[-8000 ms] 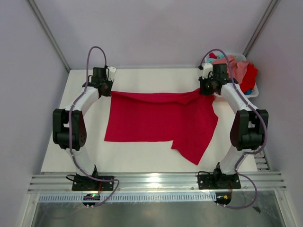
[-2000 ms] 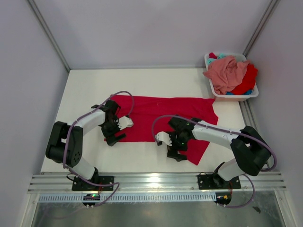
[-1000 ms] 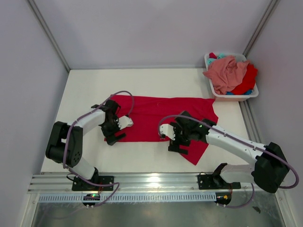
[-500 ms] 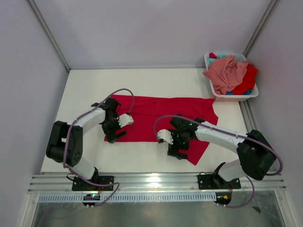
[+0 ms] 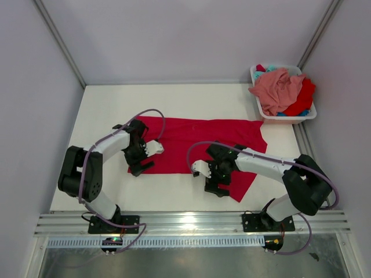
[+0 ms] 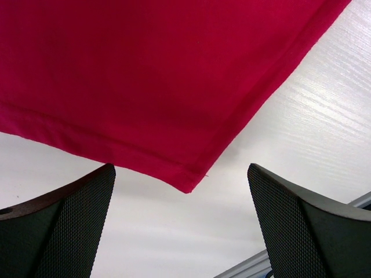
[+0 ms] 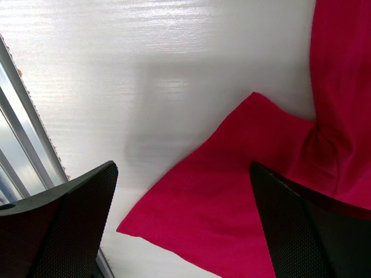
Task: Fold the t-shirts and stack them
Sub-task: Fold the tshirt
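Note:
A bright red t-shirt (image 5: pixel 191 142) lies spread flat on the white table. My left gripper (image 5: pixel 139 164) hovers open over its near-left corner; in the left wrist view that hemmed corner (image 6: pixel 186 186) lies just ahead of the open left gripper (image 6: pixel 182 231), with the corner's tip reaching in between the fingers. My right gripper (image 5: pixel 217 186) stands open low over the shirt's near-right flap, and in the right wrist view the red cloth (image 7: pixel 232 220) lies between the spread fingers of the right gripper (image 7: pixel 185 231), not pinched. More t-shirts, salmon pink (image 5: pixel 278 87), red (image 5: pixel 302 95) and teal (image 5: pixel 270 75), are heaped at the back right.
The heaped shirts sit in a white plastic basket (image 5: pixel 288 119) at the table's back right corner. An aluminium rail (image 5: pixel 185 223) runs along the near edge, also seen as a rail (image 7: pixel 23 139) in the right wrist view. White walls close in the sides and back.
The right arm has drawn its elbow in and its gripper has come a long way nearer and down to the shirt's near-right flap. The left gripper has also come well nearer and down. Both are now open.

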You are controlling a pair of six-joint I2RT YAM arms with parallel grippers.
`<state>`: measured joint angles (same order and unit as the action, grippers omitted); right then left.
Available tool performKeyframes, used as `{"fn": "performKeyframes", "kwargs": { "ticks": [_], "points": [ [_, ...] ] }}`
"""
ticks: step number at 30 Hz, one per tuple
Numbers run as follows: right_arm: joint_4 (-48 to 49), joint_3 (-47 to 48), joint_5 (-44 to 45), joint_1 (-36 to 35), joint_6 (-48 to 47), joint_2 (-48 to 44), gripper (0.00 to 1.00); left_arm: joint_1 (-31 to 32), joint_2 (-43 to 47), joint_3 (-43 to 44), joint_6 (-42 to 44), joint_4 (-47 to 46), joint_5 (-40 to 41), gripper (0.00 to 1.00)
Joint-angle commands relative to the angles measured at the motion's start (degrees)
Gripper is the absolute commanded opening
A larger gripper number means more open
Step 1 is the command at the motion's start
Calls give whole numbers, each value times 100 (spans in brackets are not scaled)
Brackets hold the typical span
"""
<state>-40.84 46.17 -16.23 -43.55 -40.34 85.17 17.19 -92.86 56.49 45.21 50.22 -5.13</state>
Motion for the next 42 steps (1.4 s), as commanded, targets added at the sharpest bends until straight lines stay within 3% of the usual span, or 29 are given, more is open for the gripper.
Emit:
{"fn": "performKeyframes", "kwargs": {
  "ticks": [1, 20, 23, 25, 26, 27, 28, 29, 31, 32, 34, 35, 42],
  "points": [
    [129, -21, -91, -31, -9, 185, 99, 30, -109, 161, 111, 155, 38, 98],
    [6, 15, -126, -31, 52, 299, 99, 30, -549, -6, 120, 102, 601, 91],
    [-20, 23, -135, -31, 52, 308, 99, 30, -663, 90, 102, 216, 548, 82],
    [-56, 32, -135, -31, 35, 343, 99, 30, -742, 186, 84, 330, 539, 70],
    [-47, 32, -118, -22, 61, 360, 96, 21, -768, 204, 67, 366, 548, 59],
    [-56, 32, -117, -31, 61, 395, 85, 30, -786, 231, 58, 401, 382, 54],
    [-56, 41, -126, -31, 61, 422, 60, 30, -812, 283, 49, 462, 372, 48],
    [-30, 32, -83, -31, 131, 439, 53, 30, -856, 310, 32, 489, 372, 35],
    [-56, 58, -73, -22, 123, 501, 44, 30, -892, 354, 23, 524, 372, 20],
    [-38, 59, -56, -22, 149, 510, 33, 30, -927, 371, 23, 550, 372, 6],
    [-47, 67, -38, -22, 166, 545, 8, 30, -944, 389, 5, 568, 372, 0],
    [-12, 67, 23, -22, 210, 562, 3, 30, -962, 398, 5, 594, 381, 0],
    [-20, 85, 94, -22, 246, 615, 3, 30, -988, 389, -4, 603, 372, 0]
  ]
}}
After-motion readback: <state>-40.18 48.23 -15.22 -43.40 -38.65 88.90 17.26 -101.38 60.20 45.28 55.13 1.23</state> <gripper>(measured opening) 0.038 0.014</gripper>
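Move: The red shirt's near left corner lies just under the left hand, about 3 cm to its left, 1 cm back and 2 cm down, with the shirt's middle some 20 cm to its right and 9 ahead. Under the right hand is the sleeve edge, 1 cm ahead and 1 cm below; from that hand the sleeve's inner corner lies about 3 cm ahead and 4 left, its outer corner 5 back and 6 right. The shirt's near left corner gets pinched by the left hand, which eases about 2 cm left and 1.5 cm down onto it, tips tilting some 10 degrees outward to the left and a little back, before its wide-open fingers shut. The right hand stays almost in place over the sleeve, then closes fully on its edge, creeping just under 1 cm forward as it does. ##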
